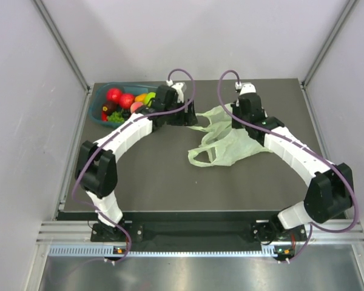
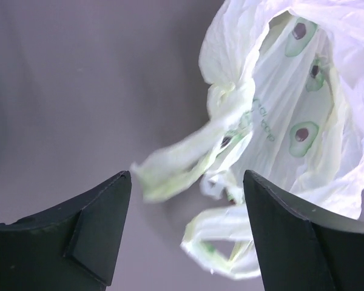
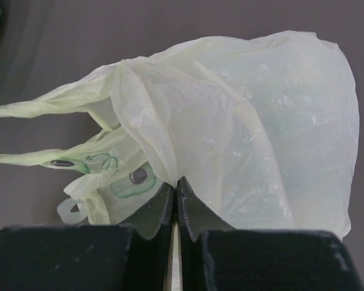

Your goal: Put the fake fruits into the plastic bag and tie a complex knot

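Note:
The pale green plastic bag [image 1: 225,144] lies crumpled on the dark table, right of centre. My right gripper [image 3: 177,180] is shut on a fold of the bag [image 3: 255,121], at its far edge in the top view [image 1: 239,116]. My left gripper [image 2: 187,176] is open. The bag's loose handle strips [image 2: 188,154] hang blurred just ahead of its fingers, touching neither. In the top view this gripper [image 1: 186,114] sits at the bag's left side. The fake fruits [image 1: 122,100], red, orange, yellow and green, lie in the teal tray. No knot shows.
The teal tray [image 1: 97,108] stands at the table's back left corner, just left of my left wrist. Grey walls and metal frame posts close in the table on three sides. Avocado prints [image 2: 303,134] mark the bag.

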Available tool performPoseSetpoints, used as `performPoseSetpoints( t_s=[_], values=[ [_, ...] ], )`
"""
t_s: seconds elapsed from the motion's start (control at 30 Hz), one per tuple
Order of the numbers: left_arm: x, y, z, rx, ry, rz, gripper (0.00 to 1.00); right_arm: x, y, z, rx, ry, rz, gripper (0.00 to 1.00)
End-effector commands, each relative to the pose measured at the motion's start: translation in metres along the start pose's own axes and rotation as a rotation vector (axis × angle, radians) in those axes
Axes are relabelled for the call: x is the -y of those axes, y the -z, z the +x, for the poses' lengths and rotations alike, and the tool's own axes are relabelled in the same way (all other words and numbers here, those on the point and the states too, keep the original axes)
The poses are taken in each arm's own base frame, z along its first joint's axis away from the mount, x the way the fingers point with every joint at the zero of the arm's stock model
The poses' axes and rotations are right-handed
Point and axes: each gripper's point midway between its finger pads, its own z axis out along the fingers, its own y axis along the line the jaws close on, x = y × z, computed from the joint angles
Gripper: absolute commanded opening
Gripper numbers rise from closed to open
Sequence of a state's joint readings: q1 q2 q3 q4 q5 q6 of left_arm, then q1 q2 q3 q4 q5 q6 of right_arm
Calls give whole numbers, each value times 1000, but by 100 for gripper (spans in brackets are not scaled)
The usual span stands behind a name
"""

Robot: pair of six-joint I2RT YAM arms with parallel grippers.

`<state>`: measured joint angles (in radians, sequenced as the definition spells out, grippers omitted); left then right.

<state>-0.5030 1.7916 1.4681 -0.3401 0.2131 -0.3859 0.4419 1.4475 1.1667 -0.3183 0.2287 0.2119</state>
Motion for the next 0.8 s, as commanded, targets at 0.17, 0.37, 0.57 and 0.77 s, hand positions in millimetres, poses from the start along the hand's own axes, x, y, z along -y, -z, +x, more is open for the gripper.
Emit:
performPoseSetpoints(
  t_s=[0.17,0.37,0.57,0.77],
  values=[
    [-66,73,-31,86,3,-194,82,0,-2,-33,75,-54,21,0],
    [-132,90,-62,178,50,-413,99,-8,3,-42,79,-49,13,0],
    [-173,72,-87,204,33,-544,99,-14,9,-49,92,-48,-12,0],
    [-202,41,-106,189,10,-593,99,-18,10,-51,95,-47,-35,0]
  ],
)
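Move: The green apple, in the tub of fruit, lies about 18 cm ahead of the left hand, 21 cm to its left and 11 cm below. The yellow fruit is some 7 cm nearer than the apple and about level with it sideways; the peach is roughly 6 cm left of the apple and 3 cm nearer. From the right hand, which still pinches the bag, the apple is about 41 cm left, 21 cm ahead and 13 cm lower. Leftward first, rising some 3 cm, then bending forward and sinking again, the left hand swings away from the bag's handles to over the near right part of the fruit tub: about 18 cm left and 10 cm forward. Its wrist turns some 25 degrees counter-clockwise and rolls its left side up, the fingers opening the rest of the way, touching no fruit. The right hand keeps its pinch on the bag, easing up a couple of centimetres. ##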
